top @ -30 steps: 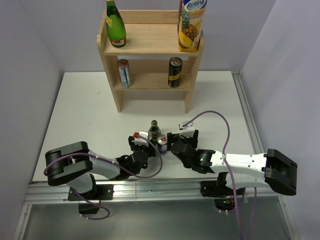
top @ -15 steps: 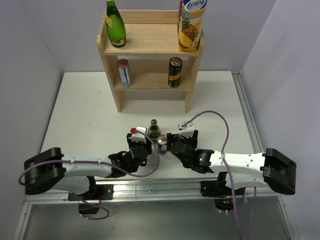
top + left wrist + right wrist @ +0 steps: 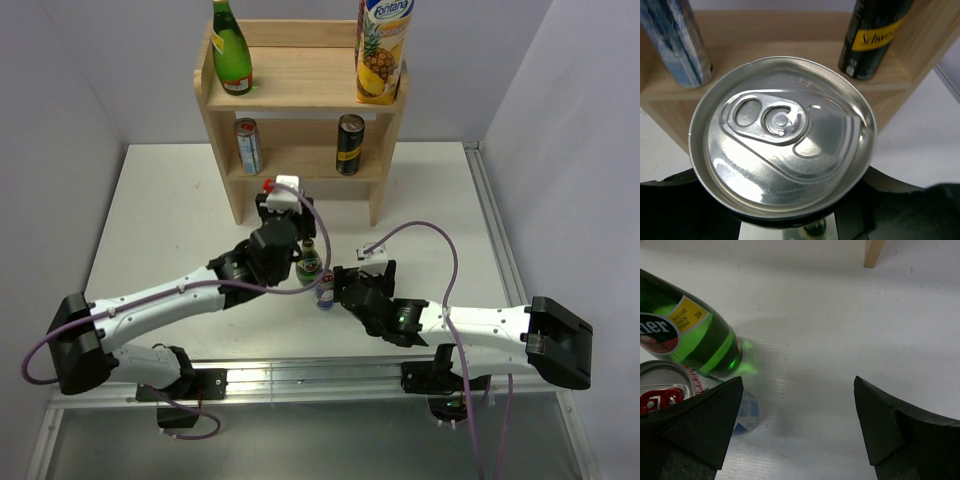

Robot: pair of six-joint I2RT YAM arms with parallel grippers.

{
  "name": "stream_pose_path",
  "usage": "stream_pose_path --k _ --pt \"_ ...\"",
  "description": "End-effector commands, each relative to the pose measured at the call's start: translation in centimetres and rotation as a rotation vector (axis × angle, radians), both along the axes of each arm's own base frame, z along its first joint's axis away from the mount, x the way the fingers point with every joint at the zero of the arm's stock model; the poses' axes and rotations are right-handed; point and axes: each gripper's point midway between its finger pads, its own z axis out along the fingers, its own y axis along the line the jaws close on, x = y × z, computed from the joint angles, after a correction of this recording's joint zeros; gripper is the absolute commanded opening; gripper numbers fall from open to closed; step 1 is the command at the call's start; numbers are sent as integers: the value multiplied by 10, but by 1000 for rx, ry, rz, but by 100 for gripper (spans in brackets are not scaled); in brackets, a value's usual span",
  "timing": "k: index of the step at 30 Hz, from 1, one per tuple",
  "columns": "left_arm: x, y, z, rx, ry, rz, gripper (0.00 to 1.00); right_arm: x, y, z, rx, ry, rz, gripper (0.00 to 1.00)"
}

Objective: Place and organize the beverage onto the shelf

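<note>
My left gripper is shut on a silver-topped can and holds it off the table in front of the light-wood shelf. In the left wrist view the shelf's lower board lies just ahead. A blue can stands at its left and a black Schweppes can at its right. My right gripper is open and empty over the table. Just left of it stand a green bottle and a can with a red tab.
On the shelf's top board stand a green bottle at the left and a pineapple juice carton at the right. A shelf leg shows far ahead in the right wrist view. Walls enclose the table on three sides.
My left arm has stretched away from the near edge toward the shelf, carrying the can up with it. The right arm, green bottle and red-tab can have stayed put.
</note>
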Motion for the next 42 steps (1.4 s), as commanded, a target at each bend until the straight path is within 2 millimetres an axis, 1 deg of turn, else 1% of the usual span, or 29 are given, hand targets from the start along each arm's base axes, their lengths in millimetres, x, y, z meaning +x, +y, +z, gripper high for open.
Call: stream_pose_path --k 1,2,3,4,5,6,7,8,10,13,15,16,17,22,24,25,26,28,29,30,33,36,42 --pt "25 -11 52 -11 -92 -21 0 6 8 26 56 -49 -25 99" --pt "36 -13 62 -17 -104 -15 0 6 7 25 55 -47 -25 99" --pt "41 -15 67 -18 -112 -16 0 6 7 25 56 -48 -27 99" --pt "46 -17 81 -31 -132 -15 0 5 8 26 59 -49 -23 99" --pt "55 -17 78 -17 -130 -7 0 5 8 26 61 -48 -22 99" --pt "59 -20 82 -20 -138 -11 0 5 8 26 60 -48 -22 99" --pt "63 -19 95 -26 -156 -2 0 5 8 26 60 -48 -20 99" --pt "70 -21 92 -12 -155 7 0 5 8 26 57 -48 -21 99" --pt "76 -26 96 -7 -162 1 0 5 9 26 60 -49 -20 99" --pt "92 -29 105 -4 -181 15 0 5 8 26 62 -48 -19 99" --pt "97 -33 109 -16 -199 12 0 5 8 26 64 -49 -19 99" --pt "99 -35 115 -27 -206 10 0 5 8 26 67 -48 -18 99" --pt "105 -37 110 -19 -203 15 0 5 8 26 65 -48 -18 99" --pt "122 -51 114 -35 -220 12 0 4 7 26 67 -47 -17 99" --pt "125 -54 115 -38 -225 13 0 4 7 26 69 -46 -16 99" --pt "127 -55 120 -46 -238 18 0 4 7 26 69 -47 -16 99" --pt "131 -57 115 -40 -234 25 0 4 7 26 69 -48 -17 99" --pt "137 -59 116 -46 -241 33 0 4 7 26 72 -47 -16 99" --pt "140 -58 115 -45 -240 41 0 4 6 26 73 -48 -18 99" --pt "142 -57 118 -50 -246 48 0 3 6 26 75 -47 -14 99" --pt "151 -57 113 -43 -242 64 0 4 6 25 72 -47 -15 99" --pt "156 -53 111 -49 -242 78 0 4 7 24 69 -43 -12 99" --pt "168 -43 96 -56 -228 94 0 4 8 25 67 -44 -11 99"
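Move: The held dark can, gripped upright in the left hand, is bound for the open spot on the middle shelf, about 17 cm ahead of that hand, 4 cm to its right and 2 cm lower. The black Schweppes can stands some 17 cm ahead and 12 cm right, the blue can about 16 cm ahead and 8 cm left, both about 2 cm lower. From the right hand the spot is roughly 22 cm ahead, 11 cm left and 15 cm up. The dark can stays pinched upright as the left arm carries it forward about 16 cm, quickly at first and then slowing, into the middle shelf space. It rises some 5 cm early and eases down slightly later, drifting about 6 cm right towards the Schweppes can before edging back left a little; the wrist tilts only slightly and the fingers keep their hold. ##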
